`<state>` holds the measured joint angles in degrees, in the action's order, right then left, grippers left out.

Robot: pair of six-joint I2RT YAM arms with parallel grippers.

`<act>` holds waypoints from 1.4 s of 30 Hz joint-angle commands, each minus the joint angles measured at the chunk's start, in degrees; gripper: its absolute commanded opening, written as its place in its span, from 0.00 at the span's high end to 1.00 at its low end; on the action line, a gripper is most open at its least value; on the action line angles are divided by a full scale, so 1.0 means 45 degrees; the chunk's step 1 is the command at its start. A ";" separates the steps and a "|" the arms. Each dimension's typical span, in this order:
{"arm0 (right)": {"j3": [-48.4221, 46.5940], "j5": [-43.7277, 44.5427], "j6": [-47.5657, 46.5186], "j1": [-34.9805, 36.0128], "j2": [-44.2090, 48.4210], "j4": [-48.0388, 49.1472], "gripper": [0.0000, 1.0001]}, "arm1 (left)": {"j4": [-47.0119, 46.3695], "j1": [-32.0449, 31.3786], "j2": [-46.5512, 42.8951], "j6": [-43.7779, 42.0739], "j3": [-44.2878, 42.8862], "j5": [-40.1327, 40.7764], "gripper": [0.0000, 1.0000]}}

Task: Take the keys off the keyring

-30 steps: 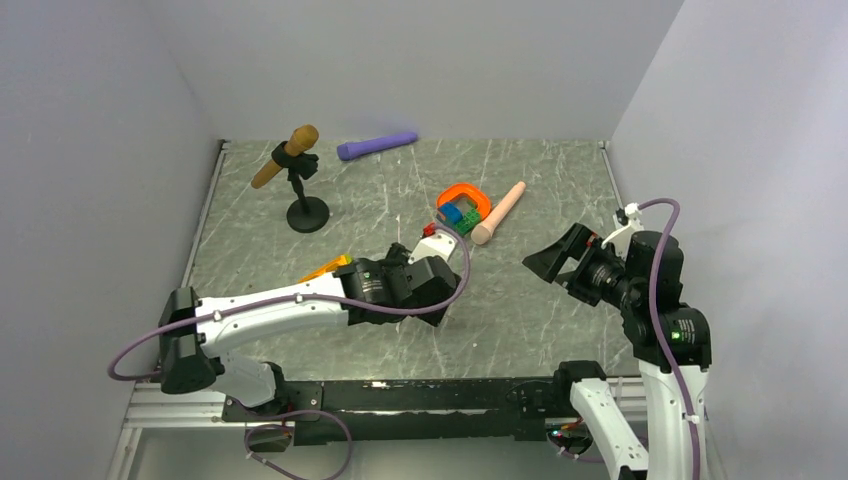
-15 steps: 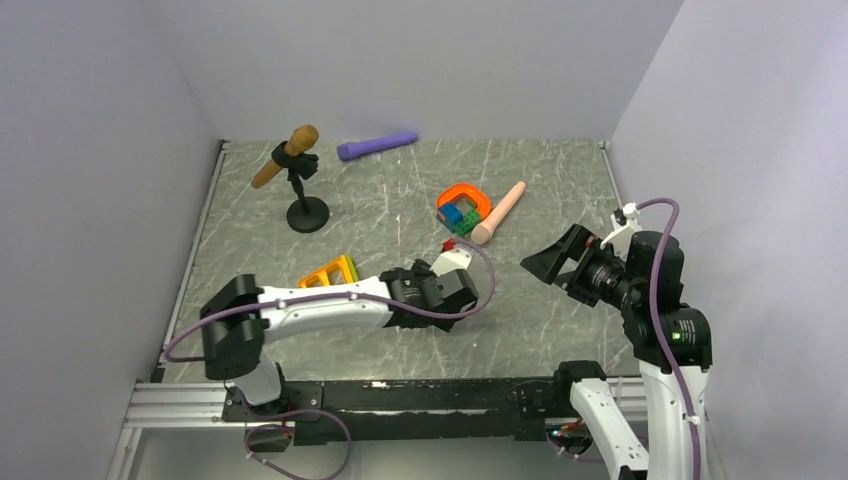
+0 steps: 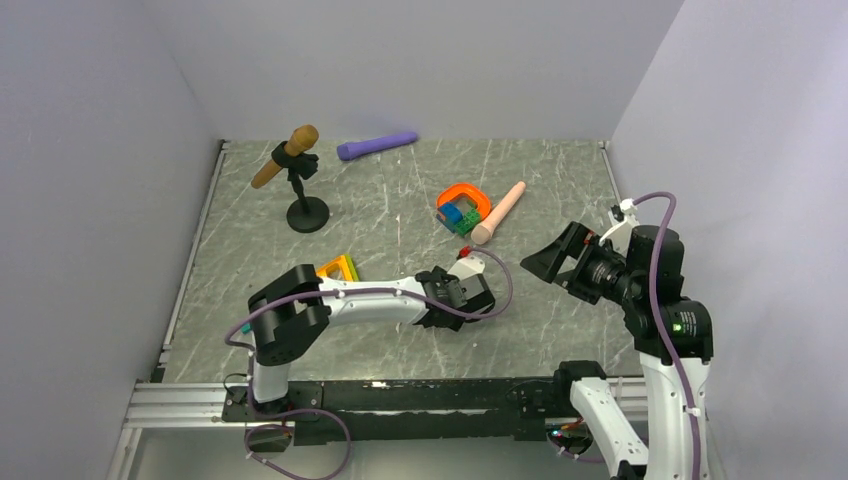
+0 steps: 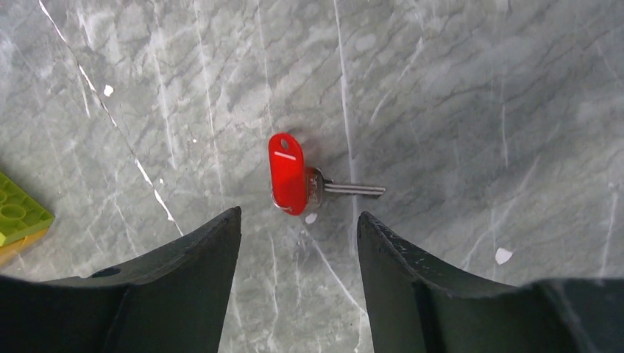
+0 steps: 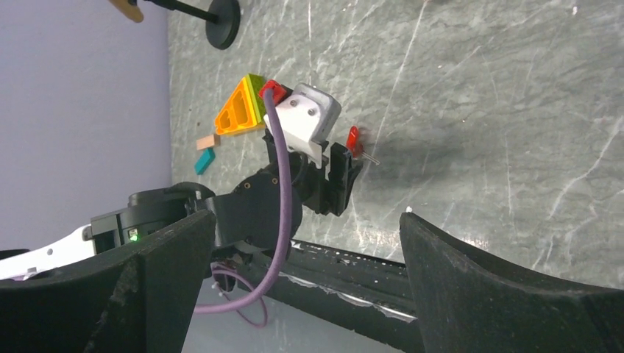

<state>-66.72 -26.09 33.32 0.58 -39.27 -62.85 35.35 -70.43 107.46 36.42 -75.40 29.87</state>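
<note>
The keys [image 4: 288, 175] lie flat on the marble table: a small red oval head with a thin silver blade [image 4: 353, 190] pointing right. They also show in the right wrist view as a red speck [image 5: 353, 140] just beyond the left arm's tip. No keyring can be made out. My left gripper [image 4: 298, 217] hovers just short of the keys with its jaws apart and nothing between them; from above it sits at mid-table [image 3: 462, 300]. At the right side my right gripper [image 3: 548, 262] is raised and wide open [image 5: 310, 215], holding nothing.
An orange loop with blue and green blocks [image 3: 463, 208] and a pink cylinder [image 3: 499, 212] lie behind the left gripper. A yellow-orange triangular block [image 3: 338, 268] sits by the left forearm. A mic stand [image 3: 300, 185] and purple cylinder [image 3: 377, 146] stand at the back. Walls close three sides.
The left arm has moved slightly right and nearer, mainly lowering its gripper toward the table. Its jaws have narrowed. The right arm has barely moved.
</note>
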 commanded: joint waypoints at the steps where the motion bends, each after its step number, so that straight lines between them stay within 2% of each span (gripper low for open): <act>1: -0.0735 0.0050 -0.0638 -0.0205 -0.0229 -0.0601 0.00 | -0.0635 0.0187 0.0324 -0.0017 -0.0597 0.0448 0.37; 5: -0.1074 0.0223 -0.0973 -0.0207 -0.0407 -0.0846 0.00 | -0.0317 0.0532 0.0738 0.0261 -0.0894 0.0558 0.44; 16: -0.1360 0.0069 -0.1368 -0.0206 -0.0757 -0.0587 0.00 | 0.0002 0.0945 0.1595 0.0131 -0.1504 0.0521 0.49; 23: -0.1382 0.0003 -0.1409 -0.0202 -0.0922 -0.0364 0.00 | 0.0171 0.1120 0.1828 0.0090 -0.1605 0.0343 0.70; 30: -0.1283 -0.0110 -0.1389 -0.0207 -0.1001 -0.0209 0.00 | 0.0270 0.1121 0.1530 0.0028 -0.1671 0.0354 1.00; 36: -0.1303 -0.0246 -0.1287 -0.0190 -0.1015 -0.0151 0.00 | 0.0777 0.1116 0.0742 0.0315 -0.1693 0.0716 1.00; 42: -0.1583 -0.1164 -0.0434 -0.0206 -0.1156 0.0496 0.00 | 0.1530 0.1130 -0.1217 0.0215 -0.1870 0.1437 1.00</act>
<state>-70.89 -27.59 28.69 -0.10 -43.99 -64.97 39.11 -65.34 111.15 36.88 -81.25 32.14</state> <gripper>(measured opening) 0.997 0.014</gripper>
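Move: The keyring with its red tag lies on the table about 4 cm ahead of the left gripper, in line with it sideways and some 3 cm lower. The yellow-green block sits about 20 cm to the left of the keyring and 9 cm farther out; the orange tray stands roughly 25 cm beyond the keyring and 6 cm to its right. From the right gripper the keyring is about 16 cm left, 7 cm ahead and 27 cm down. Bring the left gripper forward about 4 cm and down some 2.5 cm onto the red-tagged keyring, letting the wrist turn slightly counter-clockwise. Narrow the half-open fingers on the way, then shut them fully and pinch the thin red tag between their tips. With the tag gripped, start straight up, nearly 3 cm by the end. ##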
